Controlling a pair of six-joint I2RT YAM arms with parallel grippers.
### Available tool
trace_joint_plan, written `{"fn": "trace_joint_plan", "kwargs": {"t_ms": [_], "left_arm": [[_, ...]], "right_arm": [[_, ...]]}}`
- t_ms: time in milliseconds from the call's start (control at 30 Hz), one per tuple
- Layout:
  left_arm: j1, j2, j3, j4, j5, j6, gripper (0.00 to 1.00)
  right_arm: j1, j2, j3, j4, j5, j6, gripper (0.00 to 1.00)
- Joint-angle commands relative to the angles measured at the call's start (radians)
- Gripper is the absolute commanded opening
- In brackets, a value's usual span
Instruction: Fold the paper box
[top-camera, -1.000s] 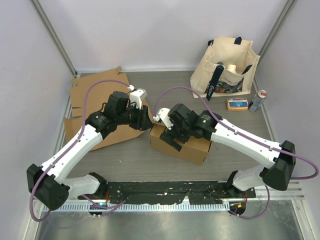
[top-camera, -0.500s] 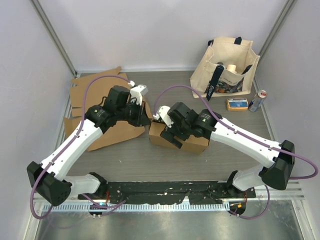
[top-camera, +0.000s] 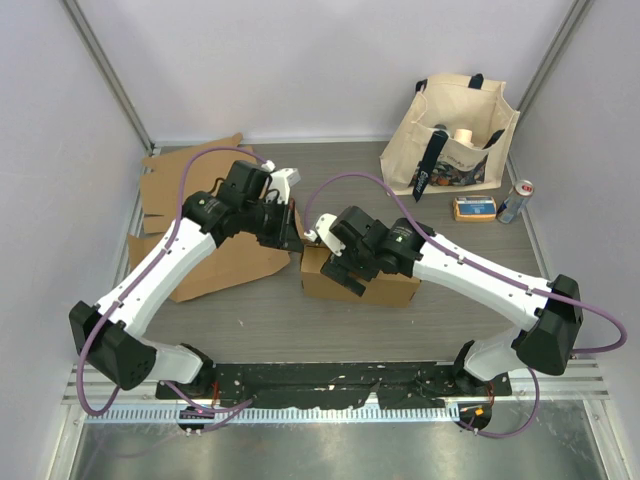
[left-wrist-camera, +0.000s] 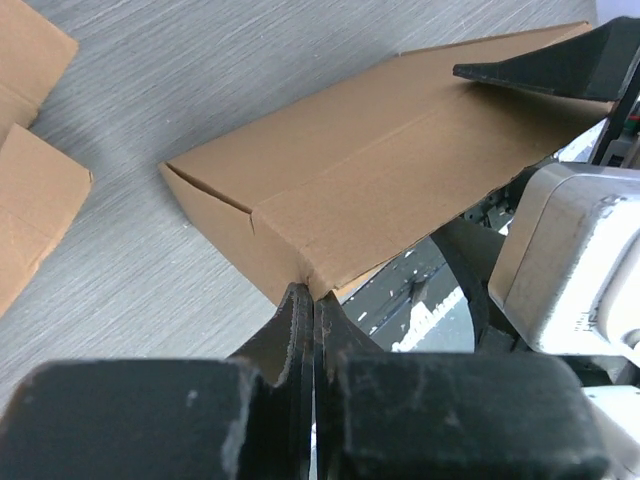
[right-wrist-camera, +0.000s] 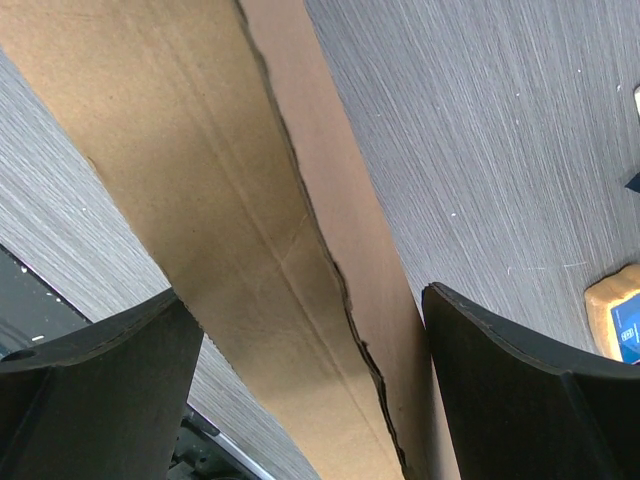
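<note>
The brown paper box (top-camera: 378, 286) is held up above the grey table at the centre. My right gripper (top-camera: 340, 268) sits on its left part with the jaws spread wide. In the right wrist view both fingers (right-wrist-camera: 110, 370) touch opposite edges of the box (right-wrist-camera: 250, 250), so the right gripper (right-wrist-camera: 300, 295) holds it across its width. My left gripper (top-camera: 298, 236) is shut, with the box's cardboard edge between the jaws. Its tips (left-wrist-camera: 313, 295) pinch the near corner of the box (left-wrist-camera: 380, 170), at a creased edge.
Flat cardboard sheets (top-camera: 195, 205) lie under and behind the left arm; two of their corners (left-wrist-camera: 30, 200) show in the left wrist view. A cream tote bag (top-camera: 455, 135), an orange packet (top-camera: 474, 208) and a can (top-camera: 516, 200) stand at the back right.
My left gripper has shut on the box's corner. The box, aslant in the top view a second ago, now lies straighter between the right gripper's jaws.
</note>
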Motion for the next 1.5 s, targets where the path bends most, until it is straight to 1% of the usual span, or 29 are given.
{"fn": "trace_joint_plan", "kwargs": {"t_ms": [0, 167, 333, 433, 467, 567, 700, 800, 867, 1033, 1067, 1100, 1167, 1200, 1233, 1333, 1367, 1467], "left_arm": [[0.014, -0.004, 0.055, -0.014, 0.127, -0.052, 0.00], [0.047, -0.001, 0.084, -0.024, 0.165, -0.060, 0.00], [0.064, 0.042, 0.113, -0.012, 0.288, -0.084, 0.00], [0.064, 0.034, 0.101, -0.020, 0.248, -0.077, 0.00], [0.064, 0.030, 0.095, -0.038, 0.200, -0.070, 0.00], [0.062, 0.005, 0.047, -0.031, 0.172, -0.064, 0.00], [0.028, -0.030, -0.044, -0.006, 0.078, -0.063, 0.00], [0.019, -0.030, -0.065, -0.003, 0.058, -0.063, 0.00], [0.018, -0.029, -0.065, -0.007, 0.041, -0.060, 0.00], [0.019, -0.024, -0.051, -0.012, 0.015, -0.060, 0.00], [0.019, -0.021, -0.039, -0.015, 0.012, -0.060, 0.00], [0.018, -0.018, -0.036, -0.018, 0.006, -0.060, 0.00], [0.019, -0.012, -0.026, -0.026, -0.014, -0.058, 0.00], [0.019, -0.007, -0.020, -0.030, -0.020, -0.052, 0.00], [0.021, 0.000, -0.019, -0.041, -0.025, -0.052, 0.00], [0.021, 0.008, -0.002, -0.055, -0.028, -0.043, 0.00], [0.021, 0.010, 0.001, -0.055, -0.022, -0.041, 0.00], [0.021, 0.004, 0.001, -0.050, -0.014, -0.041, 0.00]], "right_arm": [[0.004, 0.016, 0.002, 0.027, 0.028, -0.003, 0.92], [0.004, 0.016, 0.002, 0.030, 0.028, -0.006, 0.91], [0.008, 0.031, 0.002, 0.029, 0.030, -0.009, 0.91], [0.006, 0.025, 0.007, 0.029, 0.028, -0.006, 0.91], [0.006, 0.022, 0.008, 0.029, 0.028, -0.006, 0.91], [0.008, 0.016, 0.010, 0.033, 0.021, -0.003, 0.91], [0.006, 0.013, 0.013, 0.056, 0.002, 0.018, 0.91], [0.001, -0.004, 0.010, 0.088, -0.008, 0.060, 0.92], [-0.009, -0.022, 0.014, 0.114, -0.010, 0.111, 0.93], [-0.028, -0.137, 0.054, 0.128, -0.015, 0.249, 0.94], [-0.029, -0.156, 0.063, 0.115, 0.005, 0.286, 0.94], [-0.037, -0.173, 0.073, 0.099, 0.027, 0.358, 0.94], [-0.049, -0.240, 0.096, 0.044, 0.039, 0.424, 0.94], [-0.057, -0.269, 0.102, 0.024, 0.047, 0.498, 0.94], [-0.061, -0.320, 0.106, 0.006, 0.074, 0.532, 0.94], [-0.078, -0.400, 0.128, -0.135, 0.198, 0.659, 0.94], [-0.078, -0.418, 0.119, -0.163, 0.190, 0.670, 0.94], [-0.077, -0.470, 0.036, -0.160, 0.139, 0.688, 0.94]]}}
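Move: The right hand's wide-open fingers straddle the box, whose middle lies about 3 cm to the hand's right, roughly level fore and aft, and 5 cm below. The blue carton stands some 28 cm right of this hand and 14 cm farther out. From the left hand, shut on the box's far left corner, the box's middle is about 12 cm right, 5 cm back and 7 cm down; the cardboard sheet lies roughly 21 cm left and 8 cm ahead. Left fingers keep their pinch on the box's far left corner, the hand bobbing about a centimetre up and back down, then ending roughly 2 cm lower. The right hand stays around the box at first, then comes free, still wide open, rising fast some 14 cm and swinging about 6 cm right towards the box's right end, rolling its left side up and turning clockwise, over 45 degrees in all. ##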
